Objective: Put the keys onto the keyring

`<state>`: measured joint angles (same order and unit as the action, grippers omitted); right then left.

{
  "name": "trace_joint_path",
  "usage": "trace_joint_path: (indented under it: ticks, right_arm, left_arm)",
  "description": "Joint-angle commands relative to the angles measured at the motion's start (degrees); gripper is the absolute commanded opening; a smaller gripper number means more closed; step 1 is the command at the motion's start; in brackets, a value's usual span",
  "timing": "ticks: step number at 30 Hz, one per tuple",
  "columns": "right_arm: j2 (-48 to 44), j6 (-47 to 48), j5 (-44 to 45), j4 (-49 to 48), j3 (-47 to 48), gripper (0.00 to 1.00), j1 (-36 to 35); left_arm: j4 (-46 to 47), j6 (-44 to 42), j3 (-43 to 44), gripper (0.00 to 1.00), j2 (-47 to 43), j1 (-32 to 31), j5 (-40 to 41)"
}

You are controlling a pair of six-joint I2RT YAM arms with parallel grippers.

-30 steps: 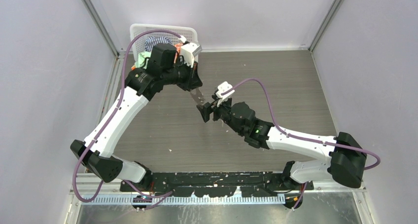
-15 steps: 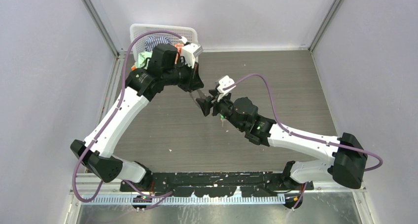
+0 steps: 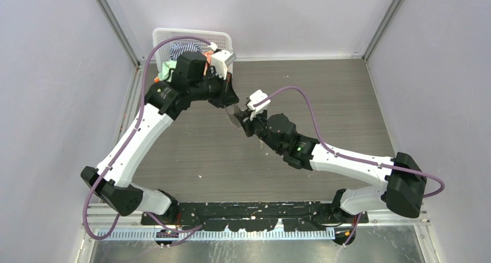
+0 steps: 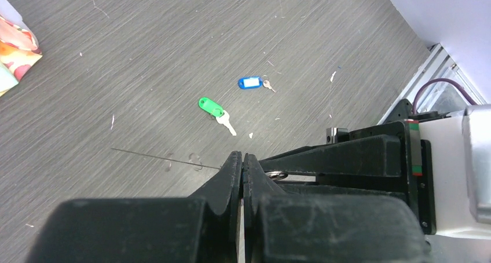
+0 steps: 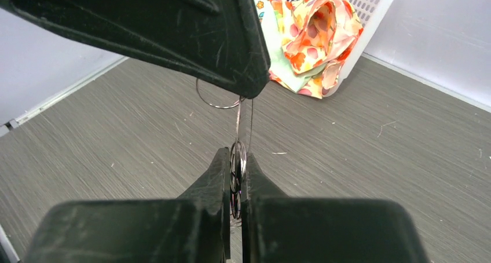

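Note:
The green-headed key (image 4: 211, 107) and the blue-headed key (image 4: 249, 83) lie apart on the grey table, ahead of the left gripper; I cannot make them out in the top view. The keyring (image 5: 238, 150) is a thin silvery wire loop with small stacked rings, held in the air between both grippers. My left gripper (image 4: 242, 157) is shut on its wire, which sticks out to the left (image 4: 168, 158). My right gripper (image 5: 234, 160) is shut on the rings, just below the left fingers (image 5: 173, 31). In the top view the left gripper (image 3: 231, 108) and right gripper (image 3: 243, 124) meet mid-table.
A white basket (image 3: 191, 38) with colourful cloth stands at the back left, behind the left arm. It also shows in the right wrist view (image 5: 370, 8), its floral cloth (image 5: 312, 37) spilling out. Walls enclose the table on three sides.
My right gripper has moved up and to the left, closing in on the left gripper. The left arm has shifted only slightly. Both stay shut.

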<state>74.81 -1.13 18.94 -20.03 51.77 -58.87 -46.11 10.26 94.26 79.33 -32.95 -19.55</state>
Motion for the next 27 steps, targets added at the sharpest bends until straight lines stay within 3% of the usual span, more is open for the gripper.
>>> trace_joint_path:
  ticks: [1,4,9,20,27]
  right_arm:
    - [-4.67,-1.09,2.62,-3.7,0.27,0.01,0.48]
    - [-6.64,-3.41,2.22,-3.66,-0.74,0.01,0.47]
    - [-8.23,-5.96,2.39,-3.99,-2.24,0.01,0.46]
    - [-9.96,-6.47,2.36,-4.27,-2.55,0.01,0.44]
    - [-10.45,-6.43,2.5,-3.92,-2.64,0.01,0.49]
  left_arm:
    - [0.13,0.73,-0.06,0.02,-3.2,-0.24,-1.48]
    - [-0.63,1.01,-0.31,0.17,-3.3,-0.24,-2.68]
    - [-0.97,1.76,-0.65,0.31,-3.71,-0.22,-4.06]
    - [1.32,4.25,-5.48,0.39,-8.43,-0.17,-5.93]
    - [5.48,10.41,-7.94,0.58,-9.79,1.35,-10.68]
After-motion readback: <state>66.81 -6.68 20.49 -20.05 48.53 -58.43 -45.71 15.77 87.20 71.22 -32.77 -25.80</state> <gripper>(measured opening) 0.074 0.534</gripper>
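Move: Both hands are already shut on the keyring plate, the left about 6 cm above the right. The plate's middle lies about 5 cm ahead and 4 cm left of either hand, roughly level with the right and 5 cm below the left. The green key is on the table about 1 cm ahead and 7 cm right of both hands, the blue key about 1 cm ahead and 15 cm right; both keys are some 27 cm below the right hand and 33 cm below the left. The left fingers let go of the keyring plate, opening to about half, and the left hand draws back about 5 cm. The right fingers keep their pinch on the plate's end by the rings and lift it about 3 cm while carrying it nearly as far to the right, away from the left hand, the wrist rolling slightly left side up; then the right hand almost stops. ##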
